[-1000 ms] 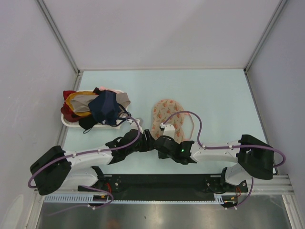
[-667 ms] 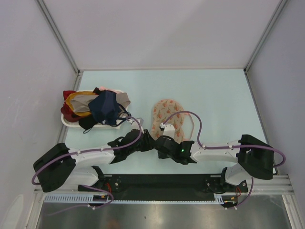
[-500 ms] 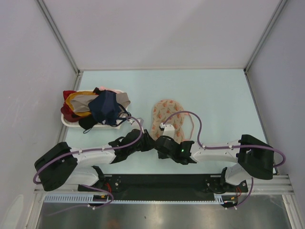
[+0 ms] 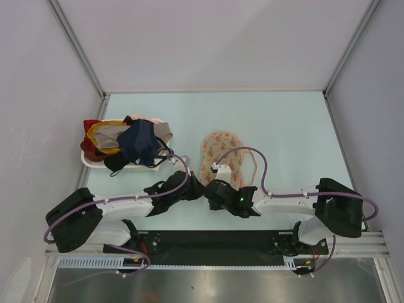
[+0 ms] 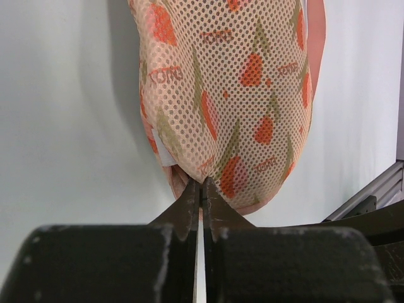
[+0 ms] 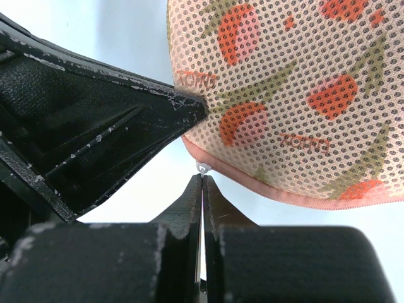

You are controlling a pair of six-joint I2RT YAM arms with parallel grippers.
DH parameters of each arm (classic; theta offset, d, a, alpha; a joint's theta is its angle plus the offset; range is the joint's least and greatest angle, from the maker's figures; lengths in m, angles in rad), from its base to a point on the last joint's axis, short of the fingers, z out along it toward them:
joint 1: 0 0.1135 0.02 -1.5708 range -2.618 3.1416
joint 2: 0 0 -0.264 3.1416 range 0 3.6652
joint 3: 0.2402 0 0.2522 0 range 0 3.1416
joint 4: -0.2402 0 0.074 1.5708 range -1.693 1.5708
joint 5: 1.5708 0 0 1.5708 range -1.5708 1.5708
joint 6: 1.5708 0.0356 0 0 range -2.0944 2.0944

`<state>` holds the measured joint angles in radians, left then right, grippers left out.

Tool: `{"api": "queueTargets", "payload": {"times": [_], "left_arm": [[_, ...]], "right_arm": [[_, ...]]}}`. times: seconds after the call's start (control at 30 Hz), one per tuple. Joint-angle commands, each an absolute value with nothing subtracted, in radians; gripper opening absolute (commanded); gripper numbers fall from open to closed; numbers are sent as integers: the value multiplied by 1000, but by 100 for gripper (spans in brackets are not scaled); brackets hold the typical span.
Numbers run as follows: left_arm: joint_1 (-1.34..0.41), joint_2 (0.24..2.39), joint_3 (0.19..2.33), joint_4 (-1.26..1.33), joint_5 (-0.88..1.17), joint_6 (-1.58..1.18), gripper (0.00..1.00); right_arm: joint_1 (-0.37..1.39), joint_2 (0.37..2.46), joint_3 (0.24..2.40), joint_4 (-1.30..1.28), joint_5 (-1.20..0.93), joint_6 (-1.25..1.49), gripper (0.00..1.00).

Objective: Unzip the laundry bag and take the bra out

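Observation:
The laundry bag (image 4: 222, 155), a beige-pink mesh pouch with red-orange motifs and pink edging, lies flat mid-table. Both grippers meet at its near end. My left gripper (image 5: 201, 183) is shut, pinching the mesh fabric of the laundry bag (image 5: 227, 95) at its near tip. My right gripper (image 6: 202, 177) is shut on the small white zip pull (image 6: 202, 168) at the pink rim of the bag (image 6: 284, 95). A left finger (image 6: 126, 120) shows beside it, touching the mesh. From above, the left gripper (image 4: 197, 188) and right gripper (image 4: 209, 189) nearly touch. The bra is hidden.
A white tray (image 4: 95, 165) at the left edge holds a heap of navy, red and yellow garments (image 4: 129, 142). The right arm's purple cable (image 4: 252, 154) loops over the bag. Grey walls close in the table on three sides.
The left gripper has gone from open to shut, pinching the bag's near end, and its arm has shifted slightly right. The right gripper has stayed shut in place.

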<state>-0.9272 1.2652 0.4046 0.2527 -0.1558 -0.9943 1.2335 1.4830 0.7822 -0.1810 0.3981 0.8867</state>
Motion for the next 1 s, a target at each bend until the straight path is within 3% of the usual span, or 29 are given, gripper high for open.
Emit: {"api": "queueTargets", "payload": {"times": [0.0, 0.97], "left_arm": [[-928, 1255, 405, 252, -209, -989, 0], [-884, 1183, 379, 176, -255, -946, 0]], "right_arm": [[1246, 1470, 802, -184, 416, 900, 0], [1195, 1235, 660, -408, 538, 986, 0]]}}
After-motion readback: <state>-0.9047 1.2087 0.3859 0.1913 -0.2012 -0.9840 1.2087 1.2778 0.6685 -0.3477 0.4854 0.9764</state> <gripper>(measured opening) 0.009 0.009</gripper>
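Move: The left fingers already pinch the laundry bag at its near left corner; the bag's middle lies about 11 cm ahead of them and 5 cm right. The right fingers already hold the zip pull on the near hem, with the bag's near right corner, where the zip leads, about 11 cm to their right and 4 cm ahead. The pink strap lies roughly 16 cm right and 11 cm ahead of the right hand, all within 2 or 3 cm of table height. Keeping its pinch on the zip pull, the right hand waits briefly, then draws it to the right along the bag's near hem by about 6 cm, towards the near right corner, lifting slightly at first and turning some 8 degrees clockwise. The left fingers keep the bag's corner pinched and ease about 2 cm left, away from the pull. ##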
